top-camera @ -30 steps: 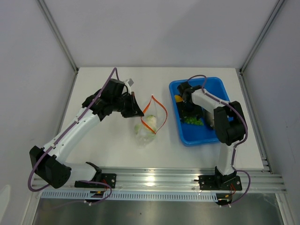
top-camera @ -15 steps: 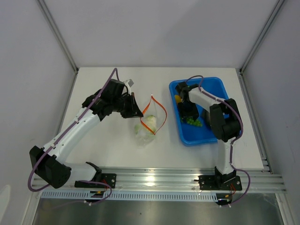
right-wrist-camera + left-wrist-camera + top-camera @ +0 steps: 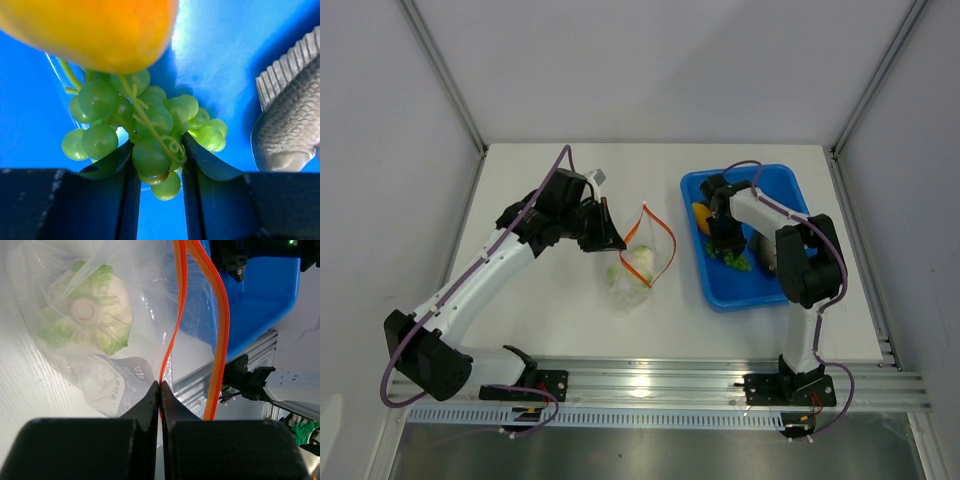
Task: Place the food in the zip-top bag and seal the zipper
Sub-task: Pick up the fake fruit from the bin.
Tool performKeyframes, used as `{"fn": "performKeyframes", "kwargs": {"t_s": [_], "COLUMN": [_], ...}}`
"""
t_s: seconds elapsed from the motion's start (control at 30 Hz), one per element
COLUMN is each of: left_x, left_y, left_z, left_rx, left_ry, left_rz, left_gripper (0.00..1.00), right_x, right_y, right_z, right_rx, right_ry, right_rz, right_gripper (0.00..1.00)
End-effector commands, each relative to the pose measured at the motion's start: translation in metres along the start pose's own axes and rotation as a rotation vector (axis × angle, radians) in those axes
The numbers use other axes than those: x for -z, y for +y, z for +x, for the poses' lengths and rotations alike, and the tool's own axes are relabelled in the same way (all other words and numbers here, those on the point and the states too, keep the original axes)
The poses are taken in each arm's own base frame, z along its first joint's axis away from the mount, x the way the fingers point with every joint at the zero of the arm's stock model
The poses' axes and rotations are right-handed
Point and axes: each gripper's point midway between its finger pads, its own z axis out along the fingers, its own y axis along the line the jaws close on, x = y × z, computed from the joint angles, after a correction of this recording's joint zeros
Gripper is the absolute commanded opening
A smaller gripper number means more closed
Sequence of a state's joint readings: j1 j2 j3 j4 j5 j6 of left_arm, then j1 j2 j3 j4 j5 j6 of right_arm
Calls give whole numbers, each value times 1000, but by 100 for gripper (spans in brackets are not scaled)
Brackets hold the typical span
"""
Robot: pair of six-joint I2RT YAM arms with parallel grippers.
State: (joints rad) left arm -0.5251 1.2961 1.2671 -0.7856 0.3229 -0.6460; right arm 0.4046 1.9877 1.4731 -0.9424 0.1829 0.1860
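Observation:
The clear zip-top bag lies mid-table with a white and green toy food inside. Its orange-red zipper stands up in an open loop. My left gripper is shut on the near strip of the zipper, pinching it at the fingertips. In the blue tray, my right gripper has its jaws pressed against both sides of a bunch of green grapes. A yellow-orange piece sits just beyond the grapes, and a grey fish lies to the right.
The blue tray's wall rises close to the right of the bag's mouth. The right arm reaches over the tray. The aluminium rail runs along the table's near edge.
My right gripper's jaws have narrowed onto the green grapes in the tray. The left gripper and the bag have stayed where they were.

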Motion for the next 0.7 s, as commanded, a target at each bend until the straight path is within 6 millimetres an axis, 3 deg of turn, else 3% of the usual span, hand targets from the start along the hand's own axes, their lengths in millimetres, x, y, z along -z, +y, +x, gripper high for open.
{"fn": "performKeyframes", "kwargs": {"t_s": [0.0, 0.27, 0.5, 0.67], "left_x": [3, 4, 6, 4], "left_y": [-10, -12, -10, -11], "left_z": [-6, -5, -3, -1], "left_rx": [-6, -4, -3, 0], "left_ry": [-18, -15, -12, -1], "left_rz": [43, 49, 48, 57], "left_gripper": [1, 1, 1, 1], "right_x": [24, 60, 96, 139], "right_y": [-4, -13, -12, -7], "right_z": [-13, -16, -21, -26], "right_rx": [-48, -90, -94, -91], "right_ry": [-94, -169, -253, -320], "right_rz": [-31, -83, -150, -232], "right_gripper": [14, 0, 0, 0]}}
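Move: The grapes are already in the right hand's grip, low in the bin, and are bound for the bag mouth, which lies some 17 cm to the left, about 8 cm back and roughly 15 cm higher. The yellow fruit lies about 7 cm ahead and 5 cm to the left of this hand, the fish 9 cm to its right and 2 cm ahead. From the left hand the bag mouth's middle is about 5 cm right, level with it and 2 cm lower. Grapes, still pinched between the right fingers, are carried almost straight up off the bin floor by about 9 cm, slowly at first and then briskly, away from the yellow fruit and fish. On the way the wrist tilts some 15 degrees, swinging the fingertips forward and to the left, and the grip is kept. ##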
